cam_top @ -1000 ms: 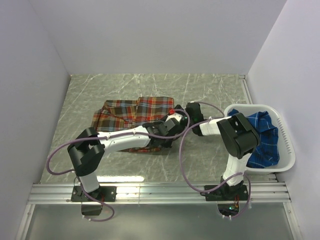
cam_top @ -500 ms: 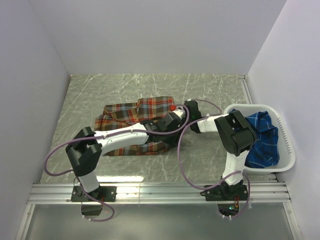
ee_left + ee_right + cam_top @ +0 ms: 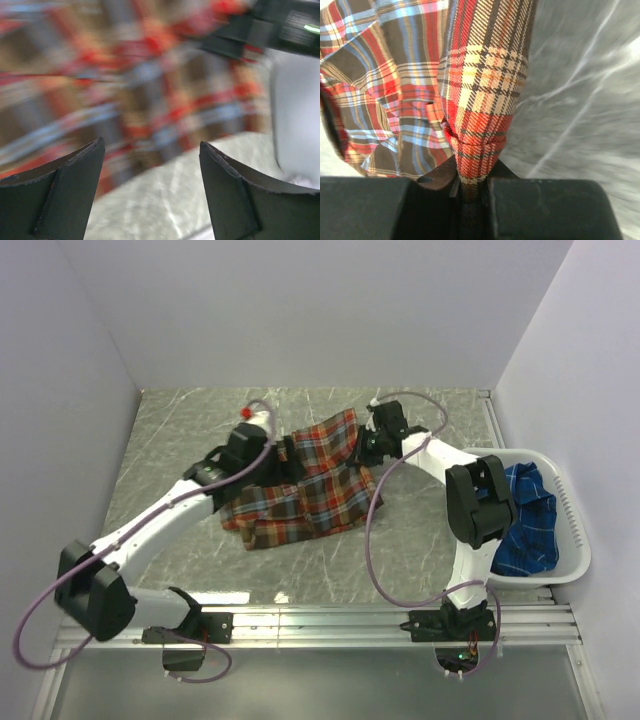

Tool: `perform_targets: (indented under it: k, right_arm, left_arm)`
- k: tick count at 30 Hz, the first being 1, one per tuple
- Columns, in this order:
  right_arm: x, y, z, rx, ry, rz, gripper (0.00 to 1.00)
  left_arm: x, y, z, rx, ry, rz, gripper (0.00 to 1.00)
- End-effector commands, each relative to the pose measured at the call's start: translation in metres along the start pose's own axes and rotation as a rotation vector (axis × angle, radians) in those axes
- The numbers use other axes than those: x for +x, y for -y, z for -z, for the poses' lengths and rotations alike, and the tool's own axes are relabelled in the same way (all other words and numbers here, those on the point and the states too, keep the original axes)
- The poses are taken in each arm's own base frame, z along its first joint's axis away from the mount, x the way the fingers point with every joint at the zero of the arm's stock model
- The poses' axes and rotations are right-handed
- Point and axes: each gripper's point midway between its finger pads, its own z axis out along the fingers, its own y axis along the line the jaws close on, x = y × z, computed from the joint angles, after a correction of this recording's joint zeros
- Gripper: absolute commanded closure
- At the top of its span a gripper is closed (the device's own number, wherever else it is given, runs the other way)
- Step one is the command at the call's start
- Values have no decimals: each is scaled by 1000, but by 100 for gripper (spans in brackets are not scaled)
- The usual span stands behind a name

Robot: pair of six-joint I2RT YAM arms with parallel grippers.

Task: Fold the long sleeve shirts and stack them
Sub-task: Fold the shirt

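The red-orange plaid shirt (image 3: 305, 490) lies crumpled in the middle of the table, its right corner pulled up toward the back. My right gripper (image 3: 366, 443) is shut on that corner; in the right wrist view a bunched fold of the shirt (image 3: 480, 80) runs down into the right gripper (image 3: 470, 187). My left gripper (image 3: 283, 453) is moving high above the shirt's left back part, open. In the left wrist view the left gripper (image 3: 150, 145) holds nothing, and the shirt (image 3: 125, 75) is a blur beyond it. The blue plaid shirt (image 3: 527, 515) lies in the basket.
A white plastic basket (image 3: 572, 515) stands at the right edge of the table beside the right arm. White walls close in the left, back and right. The grey marbled table (image 3: 180, 420) shows around the shirt. A metal rail (image 3: 320, 625) runs along the near edge.
My left gripper let go of the shirt, opened and swung left and back. My right gripper shut on the shirt's right corner and pulled it up toward the back.
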Motion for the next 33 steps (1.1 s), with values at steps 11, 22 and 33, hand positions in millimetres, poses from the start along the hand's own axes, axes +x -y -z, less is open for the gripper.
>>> perform_targets:
  k: [11, 22, 33]
  right_arm:
    - [-59, 0, 48, 361, -33, 511, 100]
    - [-68, -32, 66, 713, 60, 768, 100]
    - [-51, -90, 67, 790, 121, 940, 98]
  left_arm:
    - [38, -147, -17, -200, -73, 437, 26]
    - [61, -148, -47, -166, -143, 587, 41]
    - [75, -159, -49, -211, -151, 618, 68]
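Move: Some 12 cm to the left of the open left hand, about level with it fore and aft and roughly 16 cm lower, lies the shirt's left edge; the shirt's near-left corner is some 10 cm left and 9 cm back, equally low. The right hand already grips the shirt's far-right part; the shirt's middle lies about 12 cm to that hand's left, 6 cm back and 5 cm below. Swinging left over the shirt by about 12 cm, the left hand drops some 15 cm to the left edge, eases slightly back right, tips its fingers steeper and begins closing them round the edge cloth. The right hand keeps its grip, lifts about 10 cm, going a little forward and right first and then back and left, while rolling some 60 degrees so its fingers swing from pointing leftward to down and rightward. ##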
